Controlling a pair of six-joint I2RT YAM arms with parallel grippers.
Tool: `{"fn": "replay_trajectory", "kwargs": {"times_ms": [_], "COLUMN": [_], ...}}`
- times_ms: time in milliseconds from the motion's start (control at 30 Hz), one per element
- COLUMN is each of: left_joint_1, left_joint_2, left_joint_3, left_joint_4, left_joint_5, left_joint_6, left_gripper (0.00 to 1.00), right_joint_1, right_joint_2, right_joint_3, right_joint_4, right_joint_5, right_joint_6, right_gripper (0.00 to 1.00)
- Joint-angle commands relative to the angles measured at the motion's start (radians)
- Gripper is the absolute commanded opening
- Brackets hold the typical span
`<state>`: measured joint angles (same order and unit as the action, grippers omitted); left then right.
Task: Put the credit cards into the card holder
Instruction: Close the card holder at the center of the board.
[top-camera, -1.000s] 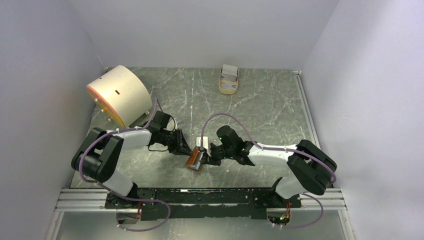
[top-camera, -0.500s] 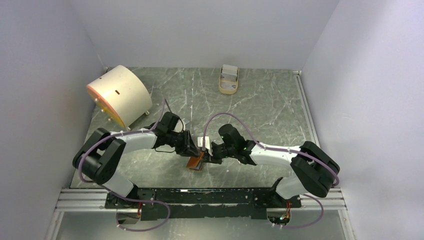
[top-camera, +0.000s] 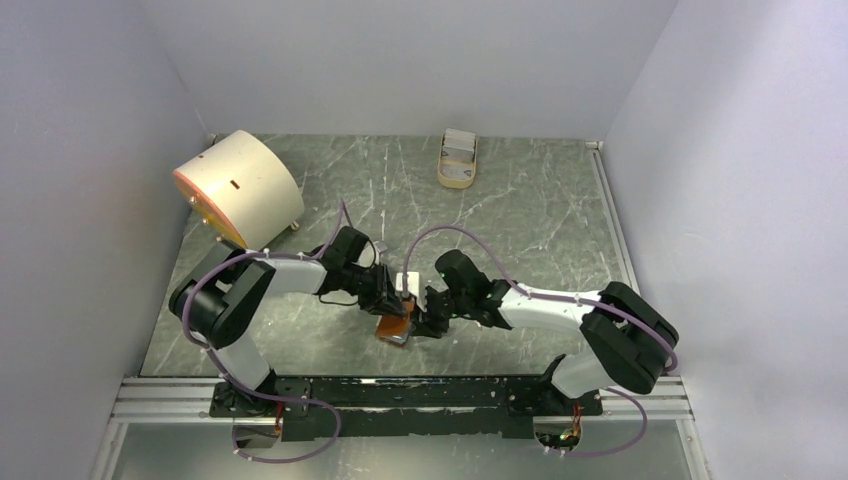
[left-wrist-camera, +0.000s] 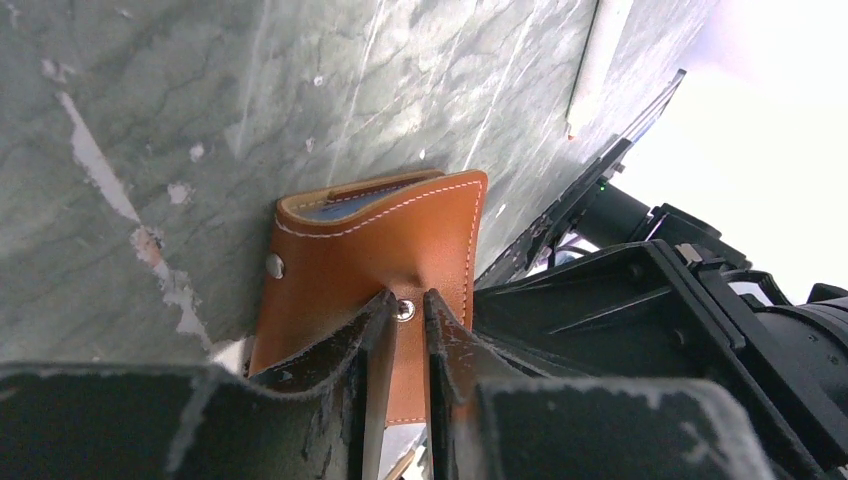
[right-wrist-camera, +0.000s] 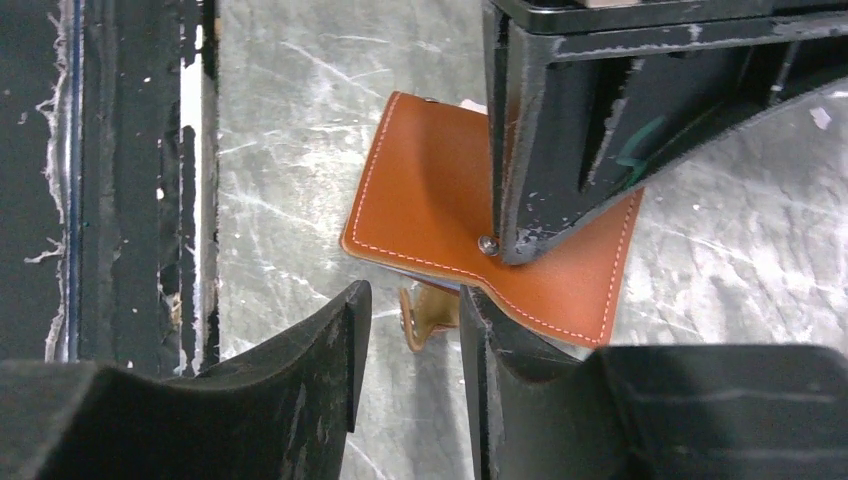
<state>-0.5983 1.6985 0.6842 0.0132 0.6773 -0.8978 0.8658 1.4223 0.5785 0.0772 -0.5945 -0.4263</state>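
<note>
The card holder (top-camera: 391, 329), a brown leather wallet, lies on the table between the two arms. My left gripper (left-wrist-camera: 407, 300) has its jaws nearly together but is not shut. Its fingertips (right-wrist-camera: 505, 235) press down on the card holder (left-wrist-camera: 370, 240) on either side of a metal snap, with nothing pinched between them. My right gripper (right-wrist-camera: 410, 305) is open at the card holder's (right-wrist-camera: 440, 190) right edge. The snap tab (right-wrist-camera: 430, 315) hangs in the gap between the right jaws, apart from both fingers. A white part of my right gripper shows just behind the wallet. Pale cards (top-camera: 457, 146) sit far back.
A tan oval tray (top-camera: 455, 178) stands at the back centre, holding the pale cards. A big cream drum (top-camera: 238, 188) lies on its side at the back left. Grey walls close in the marbled table (top-camera: 540, 230) on three sides.
My left gripper has moved right onto the card holder. My right gripper, which was shut on the holder's edge, has opened and let go. The holder now lies flatter.
</note>
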Motion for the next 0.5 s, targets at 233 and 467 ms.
{"fn": "replay_trajectory", "kwargs": {"times_ms": [233,467], "left_joint_1": [-0.014,-0.014], "left_joint_2": [0.049,0.020], "left_joint_3": [-0.008,-0.019], "left_joint_4": [-0.042,-0.040], "left_joint_5": [-0.169,-0.153], "left_joint_6": [0.060,0.063], "left_gripper": [0.24,0.24], "right_joint_1": [-0.005,-0.006], "right_joint_2": [-0.171,-0.333], "right_joint_3": [0.018,0.068], "right_joint_4": [0.111,-0.225], "right_joint_5": [0.316,0.613], "right_joint_6": [0.624,1.090], "right_gripper": [0.46,0.48]}}
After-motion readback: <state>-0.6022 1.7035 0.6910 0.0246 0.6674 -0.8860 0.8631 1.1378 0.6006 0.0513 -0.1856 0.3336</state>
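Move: The left fingertips are already down at the snap of the folded card holder. Its middle lies about 2 cm to their left, 1 cm back and 1 cm below. From the open right fingers, the holder's middle is roughly 4 cm left, 1 cm ahead and 3 cm down. The holder's tan closing tab lies about 1 cm left of the right hand and 3 cm below it, level with it; the white pen is some 11 cm right, 4 cm ahead and 4 cm down. Left fingertips keep resting on the cover at the snap, holding the folded card holder in place, while the right hand backs off from the tab with its fingers still open. After a slow start the right hand rises about 8 cm and goes some 4 cm forward, swinging round clockwise by roughly 40 degrees. ##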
